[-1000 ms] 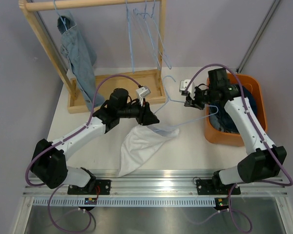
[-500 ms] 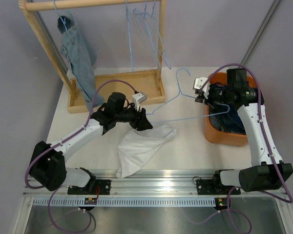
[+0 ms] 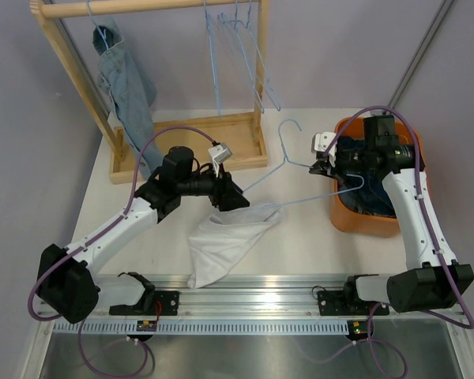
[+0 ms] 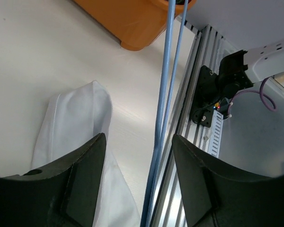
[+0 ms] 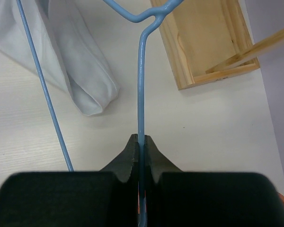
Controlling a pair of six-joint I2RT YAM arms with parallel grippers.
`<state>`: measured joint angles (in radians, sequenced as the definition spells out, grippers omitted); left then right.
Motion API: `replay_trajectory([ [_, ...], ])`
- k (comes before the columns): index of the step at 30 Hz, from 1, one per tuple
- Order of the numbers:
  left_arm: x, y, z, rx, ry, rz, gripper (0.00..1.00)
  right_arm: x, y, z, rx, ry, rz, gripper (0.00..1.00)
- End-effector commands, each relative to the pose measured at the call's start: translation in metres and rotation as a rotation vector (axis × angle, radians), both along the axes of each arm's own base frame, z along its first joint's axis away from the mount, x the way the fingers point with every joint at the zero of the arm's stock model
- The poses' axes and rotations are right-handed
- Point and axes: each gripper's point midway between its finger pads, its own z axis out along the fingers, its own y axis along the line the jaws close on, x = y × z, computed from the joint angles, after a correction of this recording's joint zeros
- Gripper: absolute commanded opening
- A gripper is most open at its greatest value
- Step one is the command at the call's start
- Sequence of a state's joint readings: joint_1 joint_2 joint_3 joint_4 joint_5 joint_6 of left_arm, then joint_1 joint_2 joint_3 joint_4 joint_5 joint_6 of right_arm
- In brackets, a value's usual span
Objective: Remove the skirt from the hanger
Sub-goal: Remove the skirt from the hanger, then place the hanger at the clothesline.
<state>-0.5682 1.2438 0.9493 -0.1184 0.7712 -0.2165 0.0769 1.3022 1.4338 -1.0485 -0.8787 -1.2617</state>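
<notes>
The white skirt [image 3: 225, 237] lies crumpled on the table in front of the left arm. My right gripper [image 3: 321, 166] is shut on the blue wire hanger [image 3: 286, 154] and holds it above the table beside the orange basket. The hanger's left tip reaches the skirt's upper edge. My left gripper [image 3: 238, 202] hovers open just above that edge. In the left wrist view the hanger wires [image 4: 163, 94] run between the open fingers [image 4: 80, 182] without touching them, and the skirt [image 4: 75, 123] lies to their left. In the right wrist view the jaws pinch the hanger [image 5: 141, 85].
A wooden rack [image 3: 73, 75] stands at the back left with a denim garment [image 3: 130, 95] and several empty blue hangers [image 3: 241, 47] on its rail. An orange basket [image 3: 363, 225] holding dark clothes sits at the right. An aluminium rail [image 3: 253, 288] runs along the near edge.
My left gripper has opened and let go of the skirt. The right gripper has carried the hanger right, toward the basket. The skirt has settled on the table.
</notes>
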Motion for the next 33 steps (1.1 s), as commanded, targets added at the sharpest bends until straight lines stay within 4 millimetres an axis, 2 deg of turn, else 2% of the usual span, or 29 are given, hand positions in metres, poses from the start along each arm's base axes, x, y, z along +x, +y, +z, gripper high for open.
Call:
replay_trajectory([
  [1,-0.002,-0.010,0.036,-0.104,-0.052,-0.055,0.60,-0.018,0.017,0.008,0.043,-0.013,0.085,0.00],
  [2,-0.002,-0.014,0.040,-0.127,-0.046,-0.058,0.58,-0.020,0.020,0.008,0.049,-0.008,0.093,0.00],
  [8,-0.010,-0.032,0.039,-0.134,-0.012,-0.107,0.51,-0.023,0.029,0.007,0.059,0.011,0.117,0.00],
  [12,-0.014,-0.037,0.037,-0.131,0.000,-0.122,0.39,-0.028,0.035,0.004,0.053,0.020,0.137,0.01],
  [15,-0.013,-0.037,0.037,-0.125,0.000,-0.120,0.19,-0.030,0.039,-0.001,0.048,0.034,0.146,0.01],
  [17,-0.014,-0.035,0.038,-0.116,-0.008,-0.113,0.00,-0.030,0.039,-0.005,0.040,0.040,0.145,0.02],
  [25,-0.024,-0.021,0.035,-0.061,-0.025,-0.103,0.00,-0.028,0.037,-0.015,0.032,0.060,0.118,0.13],
  [29,-0.034,-0.009,0.022,-0.002,0.006,-0.097,0.00,-0.026,0.039,-0.016,0.053,0.086,0.097,0.31],
  [32,-0.039,0.000,0.012,0.047,0.018,-0.076,0.00,-0.023,0.041,-0.014,0.076,0.103,0.071,0.53],
  [33,-0.040,0.003,0.009,0.064,0.028,-0.072,0.00,-0.022,0.040,-0.012,0.080,0.102,0.065,0.57],
])
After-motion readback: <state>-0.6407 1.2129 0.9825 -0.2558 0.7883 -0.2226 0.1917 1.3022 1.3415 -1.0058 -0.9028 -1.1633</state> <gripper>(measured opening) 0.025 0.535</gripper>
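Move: The bare blue hanger, its right end pinched by the right hand, reaches into the gap of the left hand's open fingers; the part of its left arm to grip is about 6 cm right of the left hand, 2 cm ahead and 1 cm up. The white skirt lies roughly 22 cm below the left hand, about 4 cm back. From the right hand that hanger part is some 17 cm left, 6 cm back and 3 cm down, while the orange basket's middle is about 9 cm ahead, 20 cm right and 16 cm down. The hanger is handed across: the right hand brings it left and back, sinking later, about 5 cm in all, as the left hand slides some 3 cm right and 2 cm back and shuts on its left arm. The right fingers then open around their end while the left, keeping its pinch, draws back left and slightly down. ##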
